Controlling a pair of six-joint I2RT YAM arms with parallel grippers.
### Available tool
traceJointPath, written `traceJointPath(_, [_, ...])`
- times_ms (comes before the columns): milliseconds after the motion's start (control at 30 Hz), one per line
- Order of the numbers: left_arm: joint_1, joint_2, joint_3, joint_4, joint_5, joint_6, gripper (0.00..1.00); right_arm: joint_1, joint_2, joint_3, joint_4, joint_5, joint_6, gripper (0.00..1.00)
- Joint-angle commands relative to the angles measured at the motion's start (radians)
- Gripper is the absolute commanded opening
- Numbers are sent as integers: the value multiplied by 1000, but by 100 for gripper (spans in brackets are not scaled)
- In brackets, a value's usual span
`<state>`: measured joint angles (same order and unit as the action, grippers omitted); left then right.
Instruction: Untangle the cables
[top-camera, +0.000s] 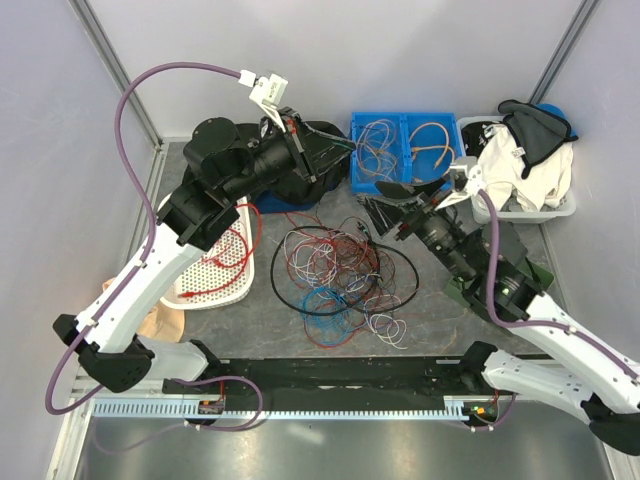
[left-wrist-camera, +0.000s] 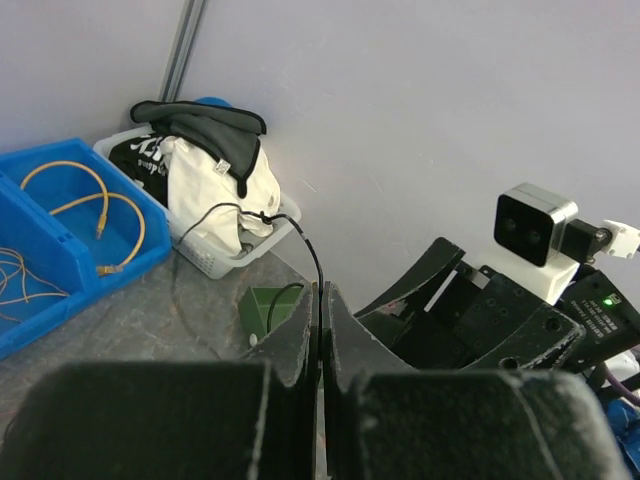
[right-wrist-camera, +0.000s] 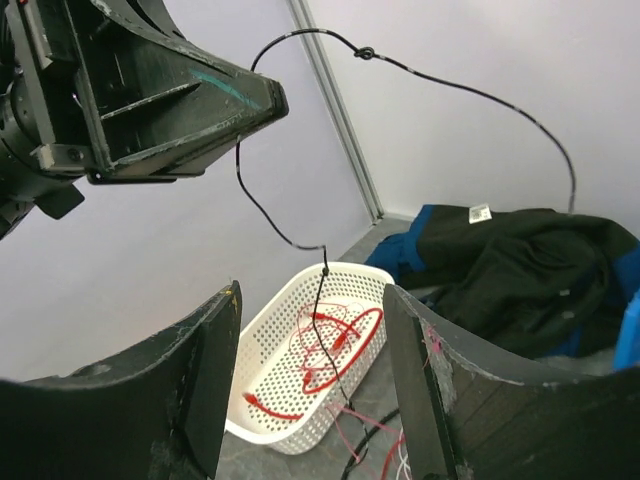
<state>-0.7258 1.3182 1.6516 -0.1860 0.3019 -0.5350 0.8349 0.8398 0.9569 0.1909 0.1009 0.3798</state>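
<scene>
The cables (top-camera: 335, 275) lie in a loose tangle of red, black, white and blue wires on the grey table between the arms. My left gripper (top-camera: 345, 148) is raised behind the tangle. It is shut on a thin black wire (left-wrist-camera: 312, 250) that rises from its tips (left-wrist-camera: 320, 290). In the right wrist view that black wire (right-wrist-camera: 322, 275) has a knot near its top. It hangs down between the fingers of my right gripper (right-wrist-camera: 312, 291), which is open and does not touch the wire. My right gripper (top-camera: 378, 205) faces the left one.
A white perforated basket (top-camera: 190, 290) holding red cables (right-wrist-camera: 340, 345) stands at the left. A blue bin (top-camera: 405, 122) with wires is at the back. A white tub (top-camera: 520, 210) of cloth is at the back right. Dark cloth (right-wrist-camera: 500, 270) lies behind the left arm.
</scene>
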Motion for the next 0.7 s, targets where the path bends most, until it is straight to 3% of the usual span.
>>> traceJointPath(0, [2, 0, 10, 6, 49, -37, 2, 3, 67, 19, 140, -47, -9, 66])
traceJointPath(433, [2, 10, -10, -4, 59, -45, 2, 3, 240, 71, 277, -47, -21, 60])
traceJointPath(500, [2, 9, -16, -4, 59, -45, 2, 3, 252, 86, 286, -43, -24, 45])
traceJointPath(533, [2, 7, -21, -4, 56, -45, 2, 3, 263, 91, 294, -43, -22, 19])
traceJointPath(567, [2, 6, -26, -3, 51, -43, 2, 1, 263, 95, 292, -40, -22, 7])
traceJointPath(600, [2, 3, -32, -3, 46, -40, 2, 3, 262, 98, 289, -35, -21, 0])
traceJointPath(667, [2, -17, -62, -4, 4, -22, 3, 3, 240, 111, 249, -15, -24, 0])
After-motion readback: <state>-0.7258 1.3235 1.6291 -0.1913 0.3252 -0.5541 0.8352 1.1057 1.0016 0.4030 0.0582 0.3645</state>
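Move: The thin black cable hangs from the left hand's shut fingers; its strand to be caught lies about 5 cm ahead, 6 cm left and 2 cm below the right hand. From that hand the cable tangle is roughly 3 cm back, 3 cm left and 43 cm down; the dark jacket is some 19 cm ahead, 15 cm left and 40 cm down. From the left hand the strand is about 1 cm back, 1 cm left and 6 cm below. The right hand reaches about 7 cm left and forward, then pinches the black strand hanging below the left grip. ##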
